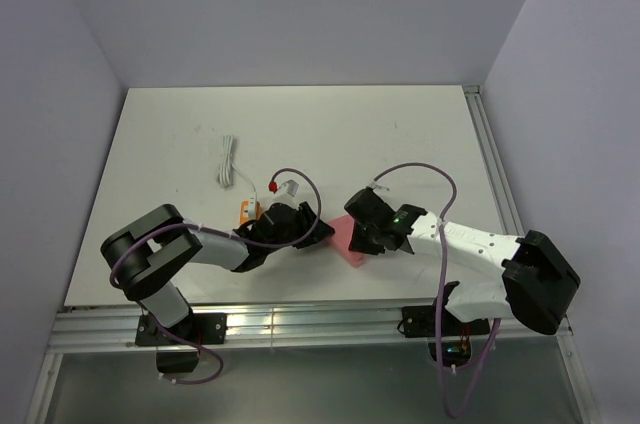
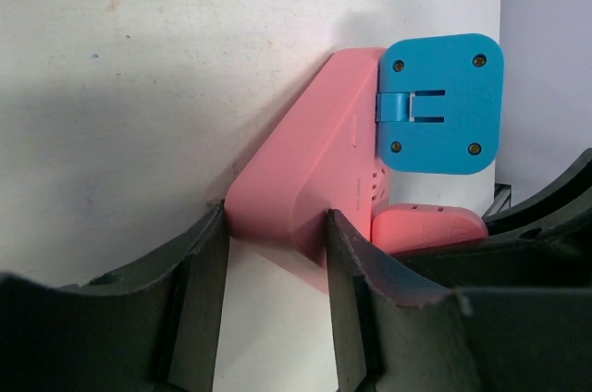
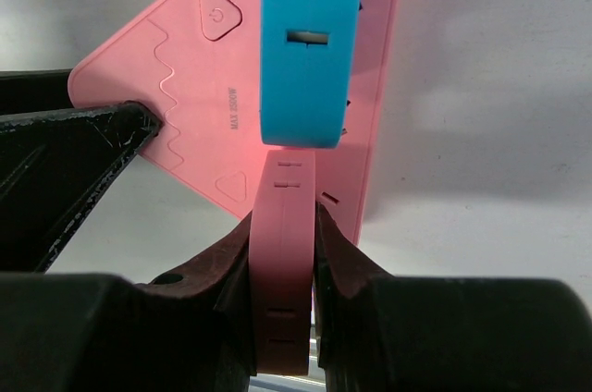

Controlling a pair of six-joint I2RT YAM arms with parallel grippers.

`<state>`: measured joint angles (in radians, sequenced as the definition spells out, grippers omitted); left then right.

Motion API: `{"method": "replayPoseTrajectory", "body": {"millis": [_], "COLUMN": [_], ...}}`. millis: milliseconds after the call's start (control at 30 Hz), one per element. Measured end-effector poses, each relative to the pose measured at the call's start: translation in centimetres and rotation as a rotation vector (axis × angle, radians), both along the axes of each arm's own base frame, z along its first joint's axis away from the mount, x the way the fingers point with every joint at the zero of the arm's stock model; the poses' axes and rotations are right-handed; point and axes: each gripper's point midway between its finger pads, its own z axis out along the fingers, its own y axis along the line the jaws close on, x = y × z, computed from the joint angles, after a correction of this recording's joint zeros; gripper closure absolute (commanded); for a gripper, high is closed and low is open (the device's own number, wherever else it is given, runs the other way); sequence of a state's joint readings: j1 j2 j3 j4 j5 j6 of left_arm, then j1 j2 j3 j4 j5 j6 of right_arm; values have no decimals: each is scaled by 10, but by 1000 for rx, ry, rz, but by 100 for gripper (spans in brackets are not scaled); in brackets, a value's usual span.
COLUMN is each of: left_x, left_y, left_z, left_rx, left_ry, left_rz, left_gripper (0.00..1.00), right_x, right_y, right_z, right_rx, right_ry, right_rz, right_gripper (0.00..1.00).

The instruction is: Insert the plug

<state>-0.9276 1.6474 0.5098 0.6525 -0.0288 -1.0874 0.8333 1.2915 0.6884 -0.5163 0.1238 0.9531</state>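
Note:
The plug (image 2: 442,105), small and bright blue, sits flat against one face of the pink triangular socket block (image 2: 314,161); its prongs are hidden. In the right wrist view the plug (image 3: 310,59) stands edge-on over the block (image 3: 194,87). My left gripper (image 2: 277,244) is shut on a rounded corner of the block, both fingers touching it. My right gripper (image 3: 285,244) is shut on a pink square plug (image 3: 287,313), held edge-on just below the blue one against the same face. In the top view both grippers (image 1: 318,234) (image 1: 362,236) meet at the block (image 1: 348,239).
A coiled white cable (image 1: 227,162) lies at mid-table, a small red and white connector (image 1: 283,185) and an orange piece (image 1: 246,211) just behind my left wrist. A metal rail (image 1: 490,164) runs along the table's right edge.

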Motion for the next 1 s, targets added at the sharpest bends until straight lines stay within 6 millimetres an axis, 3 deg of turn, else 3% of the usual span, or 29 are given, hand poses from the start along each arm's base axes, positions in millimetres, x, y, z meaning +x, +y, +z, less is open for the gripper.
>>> {"method": "replayPoseTrajectory", "body": {"millis": [67,167,200,233,400,667,1000], "left_x": [0,0,0,0,-4,-16,-26], "left_y": [0,0,0,0,-3,-9,-14], "left_z": [0,0,0,0,0,0,0], "left_rx": [0,-1,-1,-1,-3,-10,-11], "left_ry": [-1,0,0,0,5,19,36], "left_rz": [1,2,3,3,-6,-50,-99], "left_gripper": [100,100,100,100,100,100,100], "right_x": [0,1,1,1,1,-7,-7], "right_y": [0,1,1,1,1,-6,-12], "right_z": [1,5,5,5,8,11,29], "right_rx": [5,9,9,8,9,-2,24], "right_ry": [-7,-15,-16,-17,-24,-10,-55], "right_rz": [4,10,11,14,31,39,46], "right_gripper": [92,75,65,62,55,53,38]}}
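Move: The pink plug is already in the right hand, upright over the pink triangular strip, whose middle lies about 3 cm ahead of that hand, neither left nor right, and 4 cm below. The blue plug, standing in the strip, is some 5 cm straight ahead of the right hand, nearly level with it. The left hand already pinches the strip's left corner; from there the strip's middle is about 5 cm to the right, level with it in reach and height, and the pink plug 5 cm right, 3 cm back and 2 cm up. The right hand opens its fingers and lets go of the pink plug, rising about 3 cm off it, most of that late on, while drifting about a centimetre to the right and slightly back with hardly any turn. Still pinching the strip's corner, the left hand waits at first, then draws the strip some 3 cm back and to the right along the table, with a small clockwise turn of about 5 degrees. ##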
